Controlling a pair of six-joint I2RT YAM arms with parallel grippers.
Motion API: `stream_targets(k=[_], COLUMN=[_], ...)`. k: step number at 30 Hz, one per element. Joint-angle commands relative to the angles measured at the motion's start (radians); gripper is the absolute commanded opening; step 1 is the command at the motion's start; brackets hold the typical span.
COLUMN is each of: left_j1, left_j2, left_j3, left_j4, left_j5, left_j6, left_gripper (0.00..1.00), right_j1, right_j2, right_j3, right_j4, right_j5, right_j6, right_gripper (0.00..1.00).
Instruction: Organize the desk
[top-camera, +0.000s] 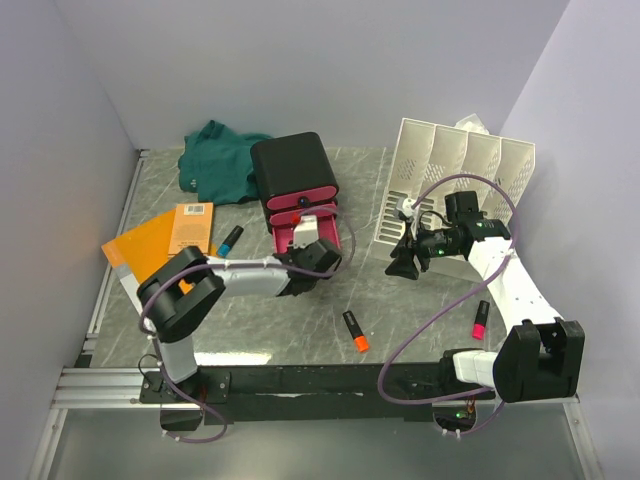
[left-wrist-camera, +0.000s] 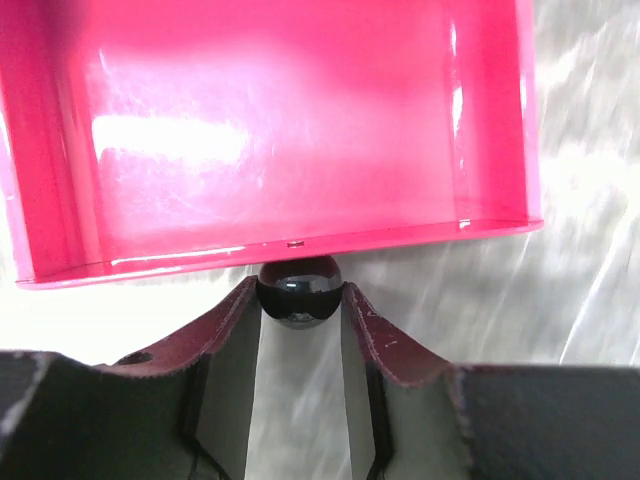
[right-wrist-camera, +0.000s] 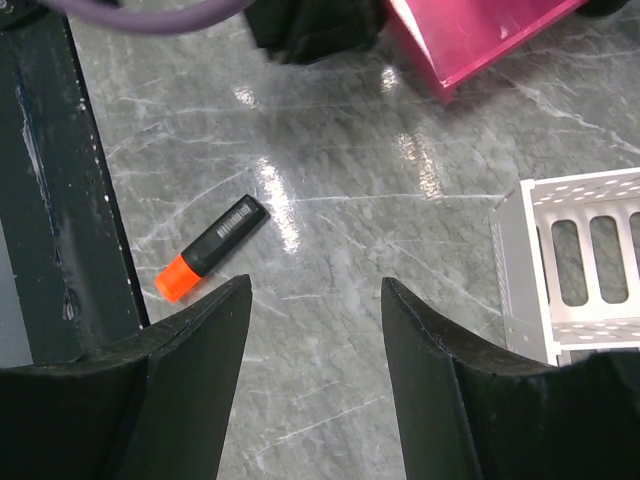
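Observation:
The grey-green marble desk (top-camera: 250, 320) carries a black drawer box (top-camera: 292, 168) whose lower pink drawer (top-camera: 300, 232) is pulled out. My left gripper (top-camera: 312, 256) is at the drawer's front. In the left wrist view the left gripper (left-wrist-camera: 299, 292) is shut on the drawer's round black knob (left-wrist-camera: 299, 300), below the empty pink drawer tray (left-wrist-camera: 270, 130). My right gripper (top-camera: 405, 262) hangs open and empty above the desk in front of the white file rack (top-camera: 455, 180). In the right wrist view the right gripper (right-wrist-camera: 315, 295) stands over bare desk (right-wrist-camera: 350, 180).
A black marker with an orange cap (top-camera: 355, 331) lies near the front edge and shows in the right wrist view (right-wrist-camera: 212, 247). A pink marker (top-camera: 481, 319) lies at right, a blue-capped marker (top-camera: 231, 238) by an orange notebook (top-camera: 165, 240). A green cloth (top-camera: 220, 160) lies at the back.

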Motion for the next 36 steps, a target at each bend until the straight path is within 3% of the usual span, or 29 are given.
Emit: stream_targets(k=[1,2,5,6,10,19,26,31,36], left_j1=[-0.011,-0.013,-0.011,-0.013,-0.011,-0.013,-0.054,-0.218,-0.329], left_j2=[-0.104,-0.127,-0.148,-0.152,-0.181,-0.421,-0.641,-0.583,-0.382], left_j3=[-0.104,-0.115,-0.126,-0.117,-0.108,-0.255,-0.421,-0.384,-0.137], left_j4=[0.02,0.029,0.019,0.013,0.002,0.08,0.109,0.042,-0.203], left_j5=[0.074,0.092,0.111,0.114,0.154,0.399,0.603,0.542,0.417], left_j6=[-0.041,-0.041,-0.029,-0.022,0.002,0.091,-0.071,-0.295,-0.439], left_gripper=[0.11,0.15,0.43,0.63,0.86,0.98,0.99,0.99,0.99], right_j1=[-0.012,-0.012,-0.015,-0.018,-0.029,-0.079,-0.113,-0.116,-0.177], right_j2=[-0.008,-0.008,-0.006,-0.006,-0.008,-0.049,-0.11,-0.196,-0.259], right_j3=[0.01,0.01,0.008,0.008,0.003,-0.026,-0.052,-0.111,-0.165], right_j4=[-0.004,-0.004,-0.007,-0.007,-0.007,0.01,0.056,0.106,0.154], right_j5=[-0.024,-0.022,-0.022,-0.022,-0.018,0.018,0.12,0.212,0.19], right_j6=[-0.018,-0.02,-0.024,-0.026,-0.029,-0.032,0.037,0.115,0.151], right_gripper=[0.63,0.63,0.63,0.63,0.63,0.63,0.63,0.64,0.65])
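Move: My left fingers already pinch the knob of the half-open bottom drawer, its tray about 5 cm ahead. The black-and-orange marker I go for next lies some 18 cm back and 13 cm right of my left hand, about 3 cm lower; the blue-ended marker lies about 18 cm left and 4 cm ahead. From my right hand the black-and-orange marker is roughly 10 cm back, 10 cm left and 15 cm below. With my left hand I keep hold of the knob and ease the drawer about 3 cm farther back, then open my fingers wide and let go. I lift about 7 cm clear and sweep back and then right towards the black-and-orange marker, dipping a little at the end as the wrist turns clockwise, rolls right side up and tips down. My empty right hand shifts 5 cm right, away from that marker, turning clockwise. ##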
